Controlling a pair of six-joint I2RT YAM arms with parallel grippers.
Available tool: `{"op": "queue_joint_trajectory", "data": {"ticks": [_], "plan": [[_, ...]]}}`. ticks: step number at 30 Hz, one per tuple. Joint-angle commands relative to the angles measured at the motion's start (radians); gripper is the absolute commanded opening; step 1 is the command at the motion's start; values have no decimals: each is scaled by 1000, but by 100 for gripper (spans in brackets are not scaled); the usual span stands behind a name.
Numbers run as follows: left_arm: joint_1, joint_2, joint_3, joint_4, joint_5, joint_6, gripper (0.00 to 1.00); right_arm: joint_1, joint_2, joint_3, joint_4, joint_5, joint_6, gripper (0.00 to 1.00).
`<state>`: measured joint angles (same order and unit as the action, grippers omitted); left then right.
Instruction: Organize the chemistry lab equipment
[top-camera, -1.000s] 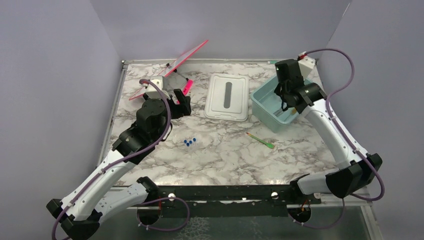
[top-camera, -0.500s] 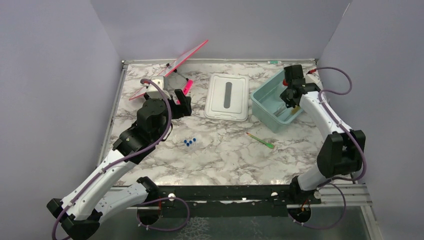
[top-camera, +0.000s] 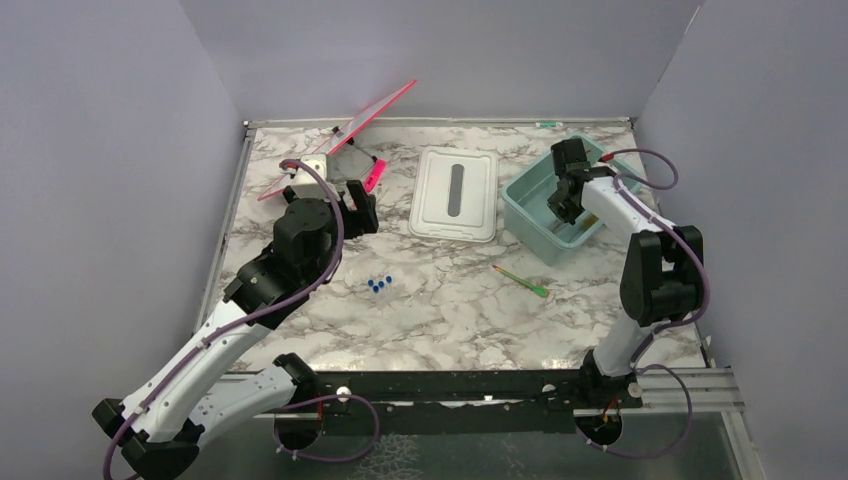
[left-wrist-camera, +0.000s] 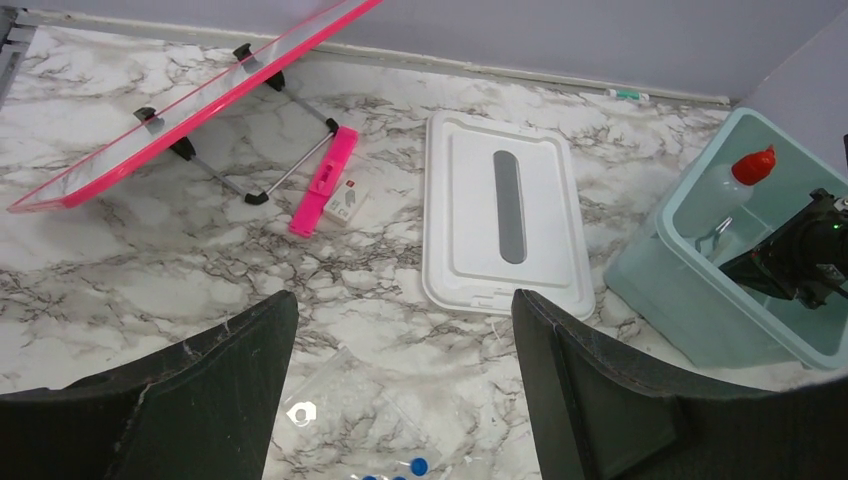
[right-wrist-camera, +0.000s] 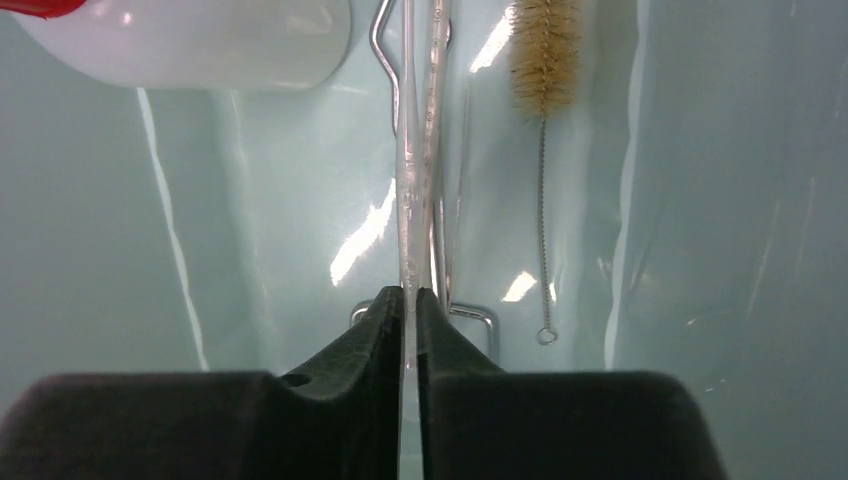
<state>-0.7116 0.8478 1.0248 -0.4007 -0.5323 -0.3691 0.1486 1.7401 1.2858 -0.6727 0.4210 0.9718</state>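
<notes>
My right gripper (right-wrist-camera: 411, 292) is down inside the teal tub (top-camera: 522, 208), shut on a thin clear rod (right-wrist-camera: 418, 150) that runs straight ahead from its jaws. In the tub lie the white squeeze bottle (right-wrist-camera: 190, 40) with a red nozzle, the tan-bristled brush (right-wrist-camera: 545, 45) and a wire clamp (right-wrist-camera: 482, 318). The blue-capped tubes (top-camera: 379, 285) rest on the marble in a clear bag (left-wrist-camera: 350, 410), just below my open left gripper (left-wrist-camera: 405, 320). Out in the middle, the green-tipped stick (top-camera: 520, 279) is alone.
The white rectangular lid (top-camera: 455, 193) lies flat between the two grippers. A pink-framed stand (top-camera: 350, 130) leans at the back left, with a pink strip (left-wrist-camera: 325, 180) beside it. Purple walls close the table on three sides.
The right arm has folded in and brought its gripper lower and toward the front inside the tub. The left arm has barely moved.
</notes>
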Motion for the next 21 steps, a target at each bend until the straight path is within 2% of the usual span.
{"op": "queue_joint_trajectory", "data": {"ticks": [1, 5, 10, 15, 17, 21], "plan": [[0, -14, 15, -8, -37, 18, 81, -6, -4, -18, 51, -9, -9, 18], [0, -9, 20, -8, -41, 24, 81, -5, -63, -10, 68, -9, -65, 31], [0, 6, 26, 1, -31, 20, 81, 6, -178, 0, 71, -38, -178, 41], [0, 11, 22, 13, -7, 16, 81, 39, -309, -41, 103, -113, -328, 44], [0, 9, 17, 16, 0, 16, 81, 56, -345, -48, 132, -201, -422, 44], [0, 8, 11, 20, 13, 15, 81, 169, -358, 2, 103, -290, -592, 44]]}}
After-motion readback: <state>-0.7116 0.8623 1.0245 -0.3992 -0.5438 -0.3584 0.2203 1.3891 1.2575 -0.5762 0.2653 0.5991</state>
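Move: Reaching down into the middle of the bin, the right hand still holds the glass rod just above the floor, the bin's middle only about 2 cm ahead, 1 cm right and 2 cm up. The red-capped bottle stands about 8 cm straight ahead; the tongs lie some 4 cm ahead and 3 cm right, just below; the tan brush is about 7 cm right, level fore and aft, 2 cm lower. From the left hand the bin is roughly 14 cm ahead, 46 cm right, 22 cm below. Opening from nearly shut to a bit under half, the right fingers let go of the glass rod low in the bin. Only then does the hand rise away from the tools, slowly at first and then fast, about 13 cm up, drifting some 4 cm left near the end while turning about 25 degrees counter-clockwise and tipping its fingers upward. ##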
